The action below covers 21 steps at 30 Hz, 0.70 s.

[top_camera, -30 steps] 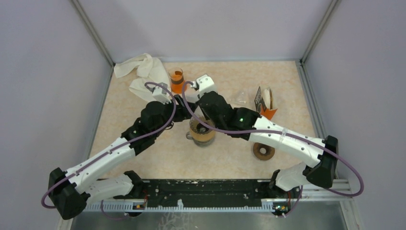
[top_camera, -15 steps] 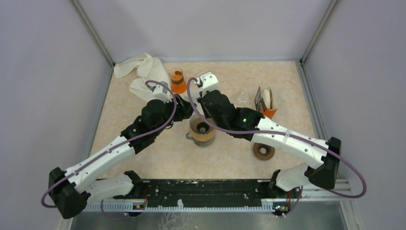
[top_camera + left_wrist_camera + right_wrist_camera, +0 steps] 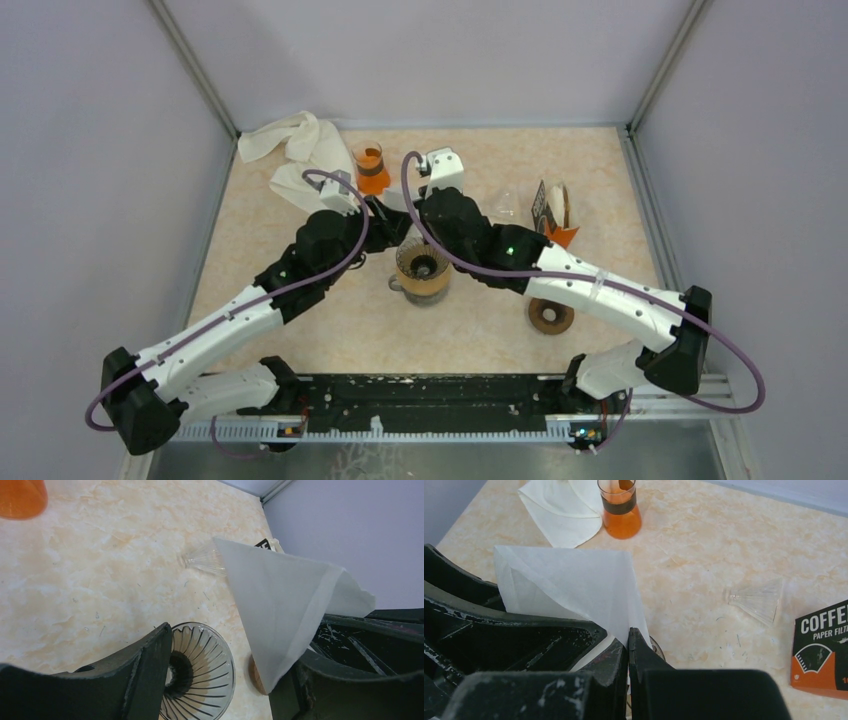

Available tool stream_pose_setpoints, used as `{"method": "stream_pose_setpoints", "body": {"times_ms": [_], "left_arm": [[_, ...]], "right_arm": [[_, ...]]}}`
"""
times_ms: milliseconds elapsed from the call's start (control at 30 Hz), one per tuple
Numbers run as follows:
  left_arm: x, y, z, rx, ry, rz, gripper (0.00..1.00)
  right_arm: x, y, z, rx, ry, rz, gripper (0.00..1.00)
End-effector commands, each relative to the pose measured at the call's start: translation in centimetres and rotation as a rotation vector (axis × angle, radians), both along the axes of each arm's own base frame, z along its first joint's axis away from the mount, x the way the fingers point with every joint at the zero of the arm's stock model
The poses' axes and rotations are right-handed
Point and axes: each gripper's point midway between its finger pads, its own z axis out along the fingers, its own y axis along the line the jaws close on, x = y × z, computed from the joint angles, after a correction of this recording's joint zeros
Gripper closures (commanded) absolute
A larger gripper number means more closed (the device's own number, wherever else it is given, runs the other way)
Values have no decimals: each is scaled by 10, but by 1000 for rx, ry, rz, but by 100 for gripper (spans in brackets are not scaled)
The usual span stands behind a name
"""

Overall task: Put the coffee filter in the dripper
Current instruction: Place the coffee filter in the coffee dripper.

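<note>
The ribbed glass dripper (image 3: 420, 266) stands on a brown-filled cup at mid table, and it also shows between my left fingers (image 3: 200, 675). The white paper coffee filter (image 3: 574, 585) hangs above it, pinched at one edge by my right gripper (image 3: 628, 637), which is shut on it. In the left wrist view the filter (image 3: 280, 610) hangs with its tip against the right-hand finger. My left gripper (image 3: 230, 655) is open, beside the filter and higher than the dripper. In the top view both grippers, left (image 3: 385, 215) and right (image 3: 408, 228), meet just behind the dripper.
An orange-filled beaker (image 3: 370, 168) and a crumpled white cloth (image 3: 295, 150) lie at the back left. A second clear dripper (image 3: 505, 205) lies on its side beside the coffee filter box (image 3: 552, 215). A brown ring (image 3: 550, 316) sits at the front right.
My right wrist has shifted slightly back and to the right with the filter, uncovering more of the dripper. The left arm has hardly moved.
</note>
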Motion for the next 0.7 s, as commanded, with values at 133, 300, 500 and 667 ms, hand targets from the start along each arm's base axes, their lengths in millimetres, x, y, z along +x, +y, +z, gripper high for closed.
{"method": "stream_pose_setpoints", "body": {"times_ms": [133, 300, 500, 667], "left_arm": [[0, -2, 16, -52, -47, 24, 32], [1, -1, 11, -29, -48, 37, 39], [2, 3, 4, 18, -35, 63, 55], [0, 8, 10, 30, -37, 71, 74]], "right_arm": [[3, 9, 9, 117, -1, -59, 100], [6, 7, 8, 141, 4, -97, 100], [5, 6, 4, 130, 13, -101, 100], [6, 5, 2, 99, -5, -84, 100]]}}
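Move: Just ahead of the left fingers, about 2 cm forward, 2 cm right and 3 cm up, is the middle of the coffee filter; the shut right hand holds it. From the left hand the dripper is 5 cm right, 4 cm back and some 12 cm below, the orange carafe 16 cm ahead, 6 cm left and 19 cm down. For the right hand, the dripper lies about 3 cm back, 1 cm left and 16 cm below. Closing its open fingers by about half around the lower end of the filter's folded edge, the left hand otherwise stays nearly in place, lifting about half a centimetre and settling back. The right hand keeps its pinch on the filter and presents it, turning some 5 degrees clockwise and rolling its left side up slightly while sinking about half a centimetre. ##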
